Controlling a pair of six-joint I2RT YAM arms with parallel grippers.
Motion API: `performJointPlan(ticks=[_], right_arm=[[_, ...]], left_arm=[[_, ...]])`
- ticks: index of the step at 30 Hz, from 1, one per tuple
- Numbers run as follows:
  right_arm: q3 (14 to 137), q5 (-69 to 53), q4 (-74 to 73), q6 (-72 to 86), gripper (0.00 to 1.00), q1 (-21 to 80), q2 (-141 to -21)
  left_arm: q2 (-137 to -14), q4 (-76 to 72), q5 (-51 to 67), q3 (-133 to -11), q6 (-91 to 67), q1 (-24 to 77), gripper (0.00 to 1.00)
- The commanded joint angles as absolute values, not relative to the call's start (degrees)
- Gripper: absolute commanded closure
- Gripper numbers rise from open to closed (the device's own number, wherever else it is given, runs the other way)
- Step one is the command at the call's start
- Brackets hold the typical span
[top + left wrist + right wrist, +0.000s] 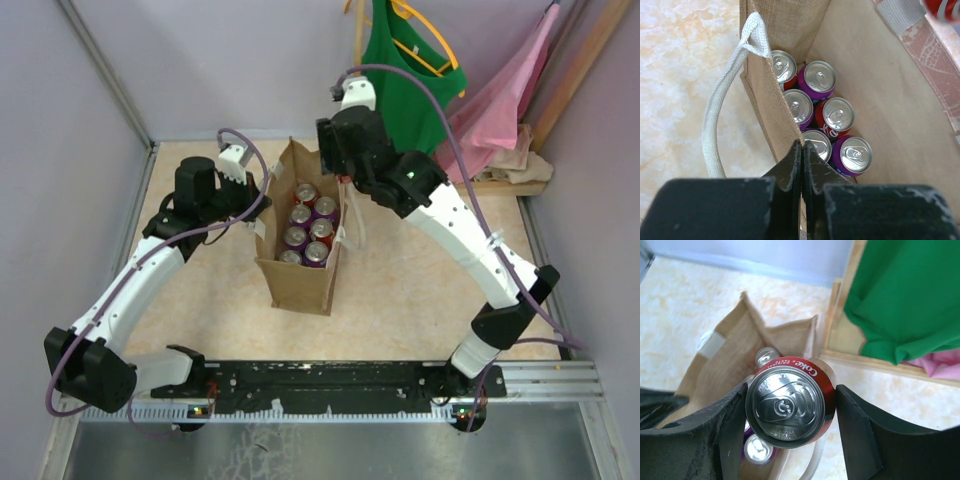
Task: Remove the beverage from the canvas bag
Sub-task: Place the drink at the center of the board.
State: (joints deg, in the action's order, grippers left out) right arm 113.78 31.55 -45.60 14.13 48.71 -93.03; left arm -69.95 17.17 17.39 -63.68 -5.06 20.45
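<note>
The tan canvas bag [298, 280] stands upright mid-table with its mouth wide. Several red and purple cans [308, 228] stand inside it, their tops showing in the left wrist view too [827, 117]. My left gripper [802, 146] is shut on the bag's left rim [771, 102], the fabric pinched between its jaws. My right gripper [790, 407] is shut on a red Coke can, the beverage [789, 402], held upright above the bag's far right corner [805, 335]. In the top view the right gripper [345, 170] covers that can.
A pale strap handle [720, 125] hangs outside the bag's left wall. At the back right a wooden rack [840, 335] carries a green garment [415, 70] and pink cloth [505, 100]. Grey walls close both sides.
</note>
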Motion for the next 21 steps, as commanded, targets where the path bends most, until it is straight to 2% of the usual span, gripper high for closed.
performJointPlan(ticks=[1,8,13,18,21], right_arm=[[116.39,38.81,-32.92,12.15,1.0,45.99,-86.23],[107.86,36.94,-31.9,17.78,1.0,35.52,-80.48],[93.18,30.66,-31.39,24.84,1.0,27.38,-74.87],[78.52,29.57,-26.65,26.59,1.0,26.13,-71.02],[68.3,29.01,-19.02,27.75,1.0,25.27,-68.83]], left_arm=[[-68.84,13.11,18.15,-64.63,-4.75,20.01,0.96],[-69.77,13.1,18.38,-65.53,-4.57,20.03,0.96],[-70.0,13.27,18.06,-65.87,-4.45,20.0,0.95],[-70.39,13.42,18.0,-65.89,-4.53,19.97,0.95],[-70.35,13.41,17.93,-65.49,-4.89,20.02,0.95]])
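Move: The right hand already holds the Coke can high in the air. The bare middle of the board, where the can is headed, lies about 17 cm to its right, 2 cm back and some 30 cm below. The canvas bag with the other cans is about 8 cm to its left, 1 cm ahead and 26 cm lower; the green shirt hangs roughly 28 cm ahead, 24 cm right and 20 cm lower. From the left hand, which is pinching the bag's rim, that bare spot is about 35 cm right, 2 cm back and 18 cm down. Sweeping right by about 18 cm, the right hand carries the pinched can away from the bag towards the open board. It climbs some 5 cm and eases slightly forward at first, then drops steeply to finish about 10 cm below its starting height, the wrist swinging some 25 degrees clockwise and the fingers keeping their grip. ##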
